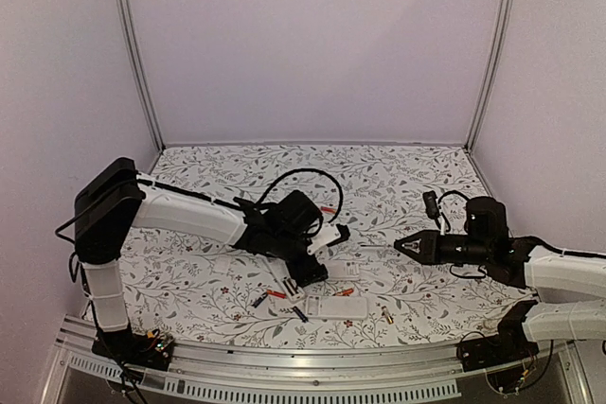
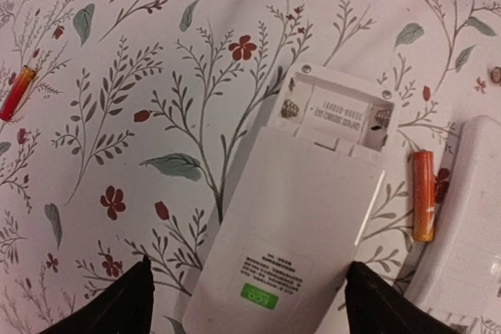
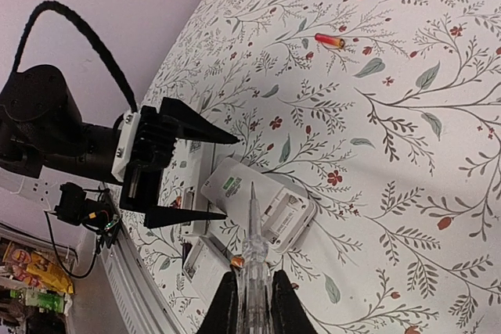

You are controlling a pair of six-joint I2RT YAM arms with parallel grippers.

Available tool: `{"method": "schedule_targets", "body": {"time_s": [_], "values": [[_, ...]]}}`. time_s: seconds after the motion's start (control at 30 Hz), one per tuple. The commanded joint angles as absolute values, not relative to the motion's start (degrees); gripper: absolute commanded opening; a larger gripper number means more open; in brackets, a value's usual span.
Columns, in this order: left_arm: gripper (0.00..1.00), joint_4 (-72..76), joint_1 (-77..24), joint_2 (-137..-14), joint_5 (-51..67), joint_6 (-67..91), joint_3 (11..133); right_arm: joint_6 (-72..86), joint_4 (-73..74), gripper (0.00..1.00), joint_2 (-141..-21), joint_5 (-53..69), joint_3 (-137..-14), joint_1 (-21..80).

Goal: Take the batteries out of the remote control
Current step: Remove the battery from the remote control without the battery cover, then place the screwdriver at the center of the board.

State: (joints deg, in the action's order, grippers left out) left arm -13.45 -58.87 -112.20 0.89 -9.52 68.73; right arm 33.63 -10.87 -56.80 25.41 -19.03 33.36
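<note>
A white remote control lies back up, its battery bay uncovered and showing bare contacts and a printed label. My left gripper is open, one black finger on each side of the remote's near end, the left finger clear of it. An orange battery lies beside the remote, and a red one lies further off. My right gripper is shut on a clear stick tool whose tip points over the remote. In the top view the left gripper faces the right gripper.
A second white remote lies just right of the orange cell, also the second remote near the front edge. Loose batteries dot the floral cloth, one red battery further back. Frame posts stand at the rear corners.
</note>
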Motion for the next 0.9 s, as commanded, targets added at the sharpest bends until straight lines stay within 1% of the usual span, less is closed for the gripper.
{"method": "schedule_targets", "body": {"time_s": [0.0,0.17,0.27,0.43,0.53,0.7,0.87], "values": [[0.85,-12.6,-55.8,-105.0,3.6,-5.5,70.5,34.0,-10.0,0.0,-56.2,20.6,-20.0,33.6],[0.86,-9.2,-52.1,-98.5,3.3,2.7,69.6,33.5,-12.8,0.0,-61.5,19.5,-23.1,33.8],[0.86,-3.0,-47.7,-94.1,4.9,10.2,65.5,32.7,-14.4,0.0,-66.9,19.8,-27.1,34.4],[0.86,6.3,-37.7,-86.1,4.6,20.4,56.1,30.2,-15.3,0.0,-79.2,22.7,-34.6,36.6],[0.87,10.2,-29.3,-80.8,7.7,25.0,49.5,29.3,-16.8,0.0,-85.6,24.7,-38.1,37.2],[0.88,12.2,-18.4,-74.9,12.0,26.6,42.4,28.9,-18.7,0.03,-93.7,29.0,-42.5,37.9],[0.88,12.0,-13.6,-71.3,12.6,25.6,39.0,29.0,-19.8,0.06,-98.6,31.8,-44.8,38.2]]}}
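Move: The remote control without its battery cover lies about 14 cm left of the right hand, 3 cm ahead and 12 cm lower; from the left hand, whose open fingers straddle its left end, its middle is some 5 cm right, 2 cm ahead and 2 cm down. From the right hand, a loose red battery lies about 10 cm left and 3 cm back, the near white remote 12 cm left and 7 cm back, and the far red battery 22 cm ahead and 14 cm left. Already open, the left fingers come free of the remote's left end; that hand lifts and reaches forward, then sweeps left, some 27 cm left and 16 cm up in all, fingers swinging up to point mostly forward. The right hand, still gripping the pointed tool, goes about 9 cm left and 7 cm forward, then also sinks 4 cm, closing on the remote's far side. ##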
